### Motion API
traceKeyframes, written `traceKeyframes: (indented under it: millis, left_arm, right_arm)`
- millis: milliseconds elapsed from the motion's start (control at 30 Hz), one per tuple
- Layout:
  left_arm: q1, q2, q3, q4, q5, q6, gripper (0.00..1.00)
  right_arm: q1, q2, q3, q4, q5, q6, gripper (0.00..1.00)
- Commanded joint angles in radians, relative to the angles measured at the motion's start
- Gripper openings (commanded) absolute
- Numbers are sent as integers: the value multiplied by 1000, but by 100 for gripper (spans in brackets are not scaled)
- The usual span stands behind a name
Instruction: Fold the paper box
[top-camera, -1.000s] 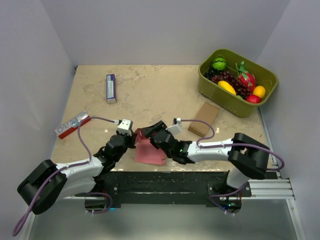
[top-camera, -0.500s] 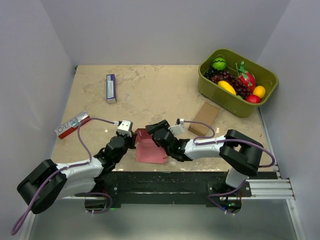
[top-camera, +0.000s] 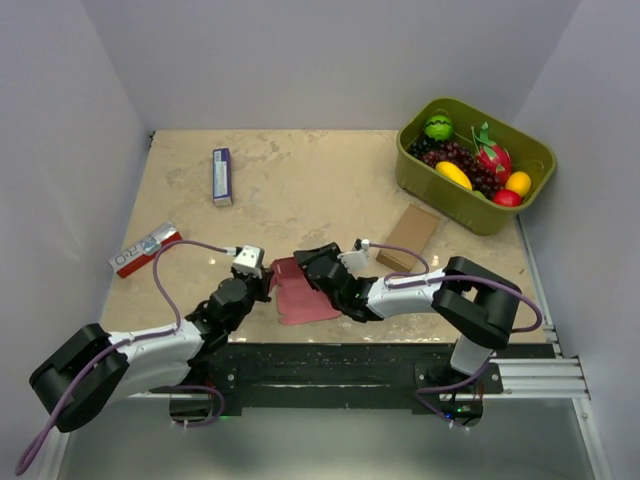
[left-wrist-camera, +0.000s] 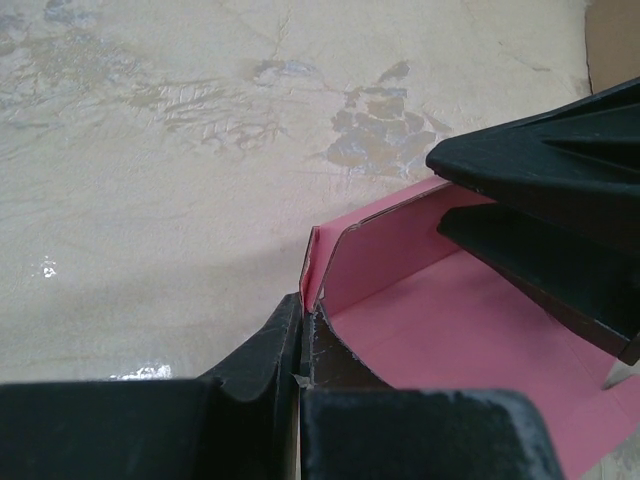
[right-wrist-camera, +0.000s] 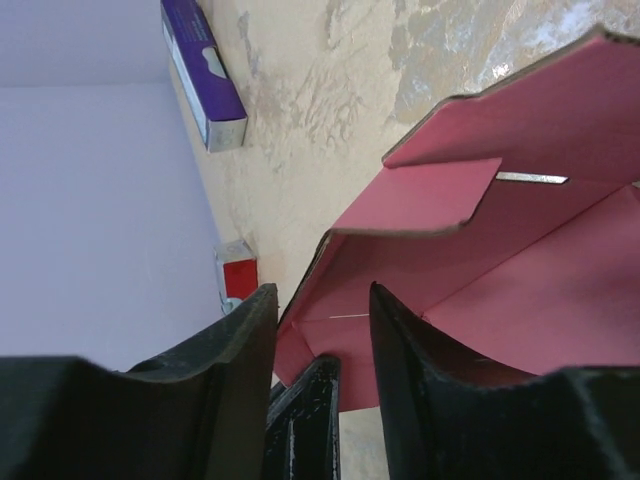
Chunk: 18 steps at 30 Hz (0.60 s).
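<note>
The paper box (top-camera: 306, 304) is a half-formed pink card sheet lying near the table's front edge, between the two arms. My left gripper (top-camera: 265, 284) holds its left edge. In the left wrist view this gripper (left-wrist-camera: 303, 308) is shut on a raised wall of the paper box (left-wrist-camera: 470, 330). My right gripper (top-camera: 308, 268) reaches in over the sheet from the right. In the right wrist view the right gripper (right-wrist-camera: 322, 292) stands open. Its fingers (right-wrist-camera: 245, 350) straddle a side flap of the paper box (right-wrist-camera: 480, 270) without pinching it, and the left gripper's dark finger shows below between them.
A purple carton (top-camera: 222, 176) lies at the back left and a red-and-white packet (top-camera: 145, 249) at the left edge. A brown cardboard box (top-camera: 409, 238) lies behind the right arm. A green tub (top-camera: 470, 213) of fruit stands at the back right.
The pink sheet has shifted slightly right and turned a little. The right gripper has moved down and slightly right over it and its jaws have narrowed. The left gripper keeps its hold and has shifted slightly.
</note>
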Motion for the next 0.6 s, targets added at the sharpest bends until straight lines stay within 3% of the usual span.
traceKeyframes:
  millis: [0, 133, 267, 567]
  left_arm:
    - [-12, -17, -11, 82, 8, 10, 1]
    - [-12, -39, -25, 116, 67, 27, 17]
    - [-12, -63, -41, 137, 121, 44, 41]
    - [-11, -140, -43, 118, 223, 81, 56]
  right_arm:
    - [-2, 23, -21, 2, 39, 40, 37]
    - [-2, 34, -29, 10, 32, 54, 30]
    - [-2, 39, -40, 17, 34, 74, 23]
    - [-2, 36, -77, 63, 19, 77, 1]
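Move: My left hand's shut fingers still hold the paper box's far-left corner, right at the hand point. The left part of the far wall, which I'm about to grip, lies about 2 cm below my half-open right fingers and some 1 cm ahead. From the right hand, that corner is about 4 cm back, 6 cm left and 2 cm lower; the box floor's middle is some 8 cm back, 2 cm right and 6 cm down; the brown carton is about 5 cm ahead and 25 cm right. I hand the paper box over: my left fingers open to about half and let go of its far-left corner, then that hand rises about 3 cm, drifting right and a little back while swinging some 10 degrees clockwise. Meanwhile my right hand, straddling the far wall, sinks about 2.5 cm and shuts its fingertips, pinching the wall's edge. ##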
